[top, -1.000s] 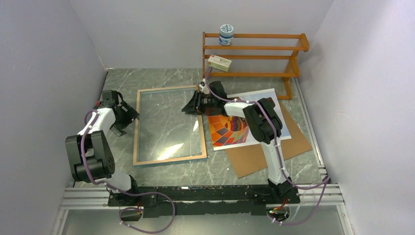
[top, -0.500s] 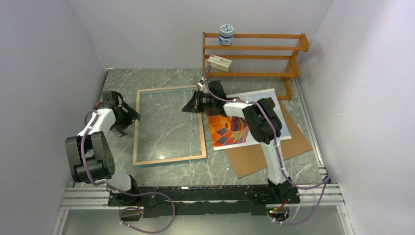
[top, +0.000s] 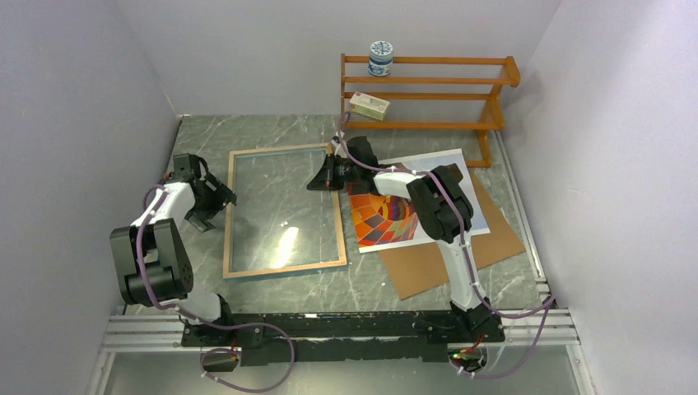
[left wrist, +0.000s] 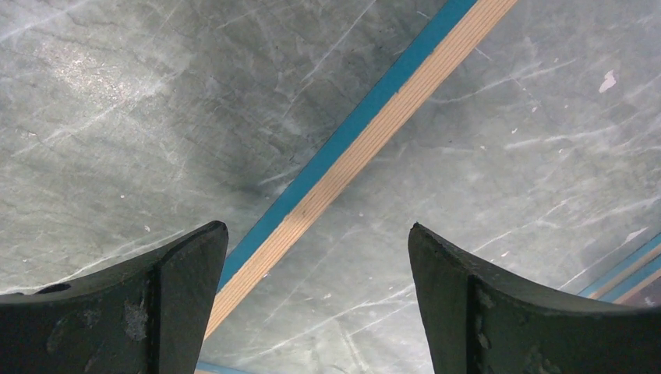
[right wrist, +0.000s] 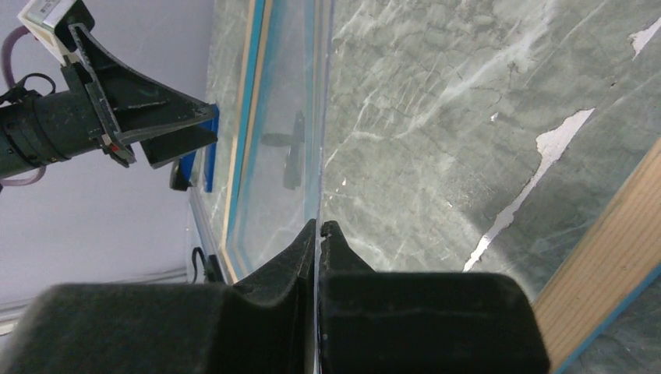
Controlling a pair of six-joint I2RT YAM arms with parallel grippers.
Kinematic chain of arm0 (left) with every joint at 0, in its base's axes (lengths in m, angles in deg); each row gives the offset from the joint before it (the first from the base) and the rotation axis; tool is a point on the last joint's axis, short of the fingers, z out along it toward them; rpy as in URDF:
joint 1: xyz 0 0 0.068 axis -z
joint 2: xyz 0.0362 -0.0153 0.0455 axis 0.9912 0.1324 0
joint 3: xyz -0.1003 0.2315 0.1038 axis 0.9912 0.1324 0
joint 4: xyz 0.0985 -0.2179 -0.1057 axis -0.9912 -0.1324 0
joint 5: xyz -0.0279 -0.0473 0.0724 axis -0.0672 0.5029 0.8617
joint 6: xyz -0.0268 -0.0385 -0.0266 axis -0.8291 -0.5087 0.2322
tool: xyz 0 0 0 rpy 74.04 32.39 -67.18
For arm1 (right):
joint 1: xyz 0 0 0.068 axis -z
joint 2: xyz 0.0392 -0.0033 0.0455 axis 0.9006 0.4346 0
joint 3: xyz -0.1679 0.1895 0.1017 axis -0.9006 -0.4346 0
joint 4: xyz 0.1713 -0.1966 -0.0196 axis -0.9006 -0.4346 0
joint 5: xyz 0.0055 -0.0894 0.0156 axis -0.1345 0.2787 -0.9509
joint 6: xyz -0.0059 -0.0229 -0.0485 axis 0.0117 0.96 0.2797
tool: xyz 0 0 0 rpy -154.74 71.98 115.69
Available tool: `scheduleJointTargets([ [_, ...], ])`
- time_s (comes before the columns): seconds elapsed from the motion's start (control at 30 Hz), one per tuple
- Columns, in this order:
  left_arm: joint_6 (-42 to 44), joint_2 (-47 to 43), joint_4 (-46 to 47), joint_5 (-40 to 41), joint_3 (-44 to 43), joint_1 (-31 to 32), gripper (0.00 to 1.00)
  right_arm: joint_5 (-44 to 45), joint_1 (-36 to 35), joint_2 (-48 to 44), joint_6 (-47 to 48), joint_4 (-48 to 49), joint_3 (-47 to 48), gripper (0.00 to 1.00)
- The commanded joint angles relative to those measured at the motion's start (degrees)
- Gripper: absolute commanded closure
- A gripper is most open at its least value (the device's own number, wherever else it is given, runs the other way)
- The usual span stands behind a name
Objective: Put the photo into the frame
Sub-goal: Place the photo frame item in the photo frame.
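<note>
The frame lies back up on the marble table, its wood rim edged in blue. My right gripper is at the frame's right side near the far corner, shut on the thin edge of the clear pane. The pane stands tilted up from the rim. My left gripper hangs open over the frame's left rim, holding nothing. The photo, with its hot-air balloon print facing up, lies to the right of the frame, partly under my right arm.
A brown backing board lies under the photo. An orange-brown shelf rack stands at the back right with a jar and a small box on it. Grey walls enclose the table.
My right gripper has closed on the pane's edge and barely moved otherwise. The glare on the pane has moved. The left arm has barely moved.
</note>
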Motion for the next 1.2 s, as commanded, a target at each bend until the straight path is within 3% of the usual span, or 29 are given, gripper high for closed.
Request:
scheduleJointTargets([
  [0.0,-0.21,0.95,0.64,-1.13,0.42,0.13,0.09,2.27,-0.73,-2.37,3.43,0.81,1.66,0.97],
  [0.37,0.14,1.86,0.91,-2.31,0.11,0.1,0.09,1.5,-1.58,-1.96,1.43,4.11,0.85,0.98],
  [0.57,-0.07,2.12,1.38,-1.51,0.59,0.15,0.1,1.72,-1.55,-1.13,-0.87,2.12,1.13,0.77],
  [0.83,0.68,2.67,1.92,-1.99,0.2,0.09,0.09,2.4,-1.48,-1.17,-0.34,-5.84,4.38,0.58],
  [1.0,1.08,1.02,0.09,-0.85,-0.55,0.15,0.07,4.25,-1.63,-1.99,0.99,-12.33,5.7,0.33],
  [1.17,1.26,-2.0,-1.24,-0.42,0.31,0.15,0.06,7.41,-2.28,-2.09,2.23,-19.15,8.52,0.22],
])
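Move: The right gripper has the right edge of the clear sheet pinched, with the photo frame beneath: the frame's middle is about 8 cm to its left, 6 cm back and 6 cm below. The photo lies some 26 cm to the right and 2 cm back, the brown board roughly 30 cm right and 11 cm back. From the waiting left gripper, the frame's middle is around 17 cm to the right and 3 cm forward. Keep the right gripper's pinch on the clear sheet's edge at first, easing it barely leftwards over the frame, then spread the fingers to about three-quarters open and let go of the sheet. As they part, lower the hand by about 1 cm and tip the fingertips down some 5 to 10 degrees. Let the open left gripper sink about 1 cm over the frame's left bar, touching nothing. ##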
